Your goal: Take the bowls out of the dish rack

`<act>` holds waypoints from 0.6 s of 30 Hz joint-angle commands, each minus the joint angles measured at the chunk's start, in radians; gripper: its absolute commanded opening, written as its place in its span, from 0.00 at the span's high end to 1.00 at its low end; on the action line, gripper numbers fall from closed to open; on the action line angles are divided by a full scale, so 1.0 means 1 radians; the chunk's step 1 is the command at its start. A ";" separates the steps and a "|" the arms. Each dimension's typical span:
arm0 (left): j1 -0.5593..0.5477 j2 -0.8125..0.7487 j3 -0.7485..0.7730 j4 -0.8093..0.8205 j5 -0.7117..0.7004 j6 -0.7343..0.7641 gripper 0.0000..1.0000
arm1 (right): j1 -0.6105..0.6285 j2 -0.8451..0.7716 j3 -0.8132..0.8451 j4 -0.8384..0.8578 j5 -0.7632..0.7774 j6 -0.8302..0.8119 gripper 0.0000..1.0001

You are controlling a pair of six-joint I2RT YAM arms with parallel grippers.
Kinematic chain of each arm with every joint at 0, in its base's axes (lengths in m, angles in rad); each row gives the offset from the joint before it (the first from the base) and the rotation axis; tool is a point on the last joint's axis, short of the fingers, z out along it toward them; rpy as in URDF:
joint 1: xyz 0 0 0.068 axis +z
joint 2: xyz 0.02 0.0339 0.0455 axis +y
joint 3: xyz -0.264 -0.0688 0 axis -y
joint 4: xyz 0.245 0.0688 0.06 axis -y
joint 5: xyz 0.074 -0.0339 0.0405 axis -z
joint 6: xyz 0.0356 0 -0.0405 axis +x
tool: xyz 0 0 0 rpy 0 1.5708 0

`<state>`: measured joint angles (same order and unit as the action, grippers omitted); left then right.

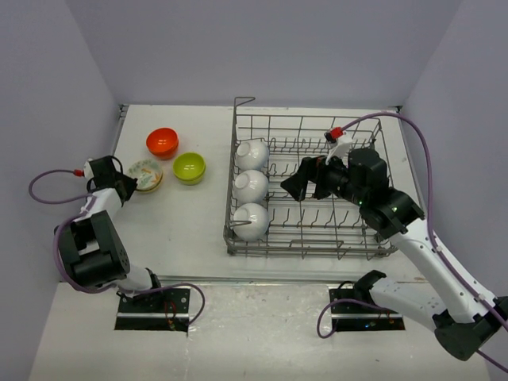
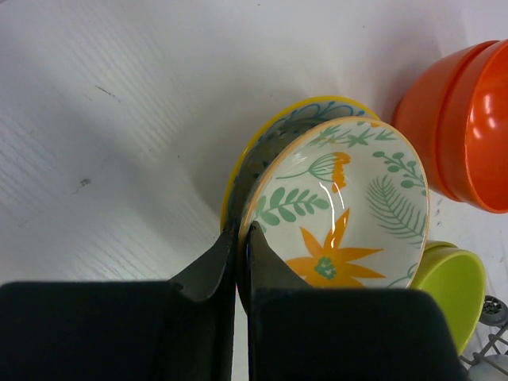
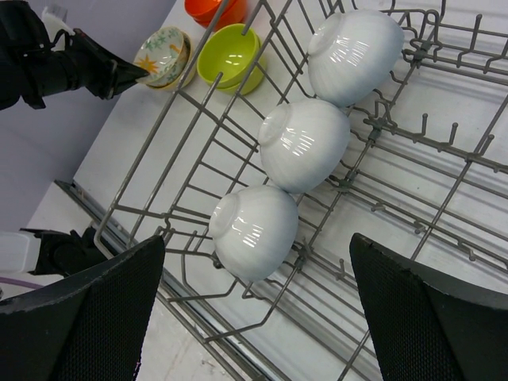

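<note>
The grey wire dish rack (image 1: pixel 305 252) stands right of centre, with three white bowls (image 1: pixel 251 186) tipped on their sides along its left edge. My right gripper (image 1: pixel 302 181) hovers open over the rack's middle. In the right wrist view the nearest white bowl (image 3: pixel 254 230) lies ahead of the wide-apart fingers (image 3: pixel 79 317), untouched. At the far left my left gripper (image 2: pixel 242 232) is shut on the rim of a cream flower-patterned bowl (image 2: pixel 349 206), which sits nested in another patterned bowl (image 2: pixel 255 151) on the table.
Stacked orange-red bowls (image 1: pixel 162 142) and a lime-green bowl (image 1: pixel 190 167) stand on the table just beyond and right of the patterned bowls (image 1: pixel 145 175). The rack's taller corner post (image 1: pixel 237 104) rises at its back left. Purple walls close in on three sides.
</note>
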<state>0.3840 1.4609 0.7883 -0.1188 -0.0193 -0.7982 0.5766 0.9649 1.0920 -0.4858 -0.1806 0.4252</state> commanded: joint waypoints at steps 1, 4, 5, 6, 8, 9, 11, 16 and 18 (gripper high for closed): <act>0.004 0.004 -0.011 0.162 0.015 -0.036 1.00 | 0.000 -0.025 -0.004 0.053 -0.043 -0.014 0.01; 0.003 0.003 -0.021 0.165 -0.005 -0.038 1.00 | 0.000 -0.032 -0.011 0.056 -0.045 -0.014 0.01; 0.003 -0.007 -0.027 0.165 -0.011 -0.036 1.00 | 0.000 -0.035 -0.012 0.058 -0.046 -0.014 0.01; 0.003 -0.011 -0.029 0.163 -0.017 -0.035 0.95 | -0.001 -0.035 -0.014 0.059 -0.048 -0.013 0.01; 0.003 -0.028 -0.035 0.165 -0.030 -0.030 0.85 | -0.001 -0.037 -0.012 0.062 -0.051 -0.011 0.01; 0.001 -0.034 -0.035 0.165 -0.033 -0.027 0.81 | -0.001 -0.035 -0.012 0.067 -0.053 -0.011 0.01; 0.001 -0.046 -0.028 0.156 -0.036 -0.018 0.71 | -0.001 -0.029 -0.012 0.070 -0.059 -0.008 0.01; 0.001 -0.088 -0.008 0.128 -0.038 -0.006 0.58 | 0.000 -0.014 -0.012 0.081 -0.063 -0.005 0.01; 0.001 -0.091 0.000 0.123 -0.028 -0.004 0.46 | -0.001 0.003 -0.012 0.088 -0.065 -0.003 0.01</act>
<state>0.3840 1.4078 0.7544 -0.0250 -0.0349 -0.8070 0.5766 0.9516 1.0821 -0.4458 -0.2222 0.4259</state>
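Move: The left fingers already pinch the rim of the leaf-and-flower bowl, which leans in the yellow-rimmed bowl; the middle of that lower bowl is roughly 3 cm ahead, 4 cm right and 4 cm below. The red bowls stand about 13 cm ahead and 9 cm right of the hand, the green bowls some 5 cm ahead and 18 cm right, both also 4 cm lower. From the right hand, the yellow-rimmed bowl lies roughly 14 cm ahead, 47 cm left and 26 cm down. Ease the left gripper down the last half centimetre to set the leaf-and-flower bowl into the yellow-rimmed one, then spread the fingers to about half open to let go of its rim. Keep opening while you lift clear, about 2.5 cm up from the lowest point with a slight drift forward, tipping the fingers up some 5 degrees. ##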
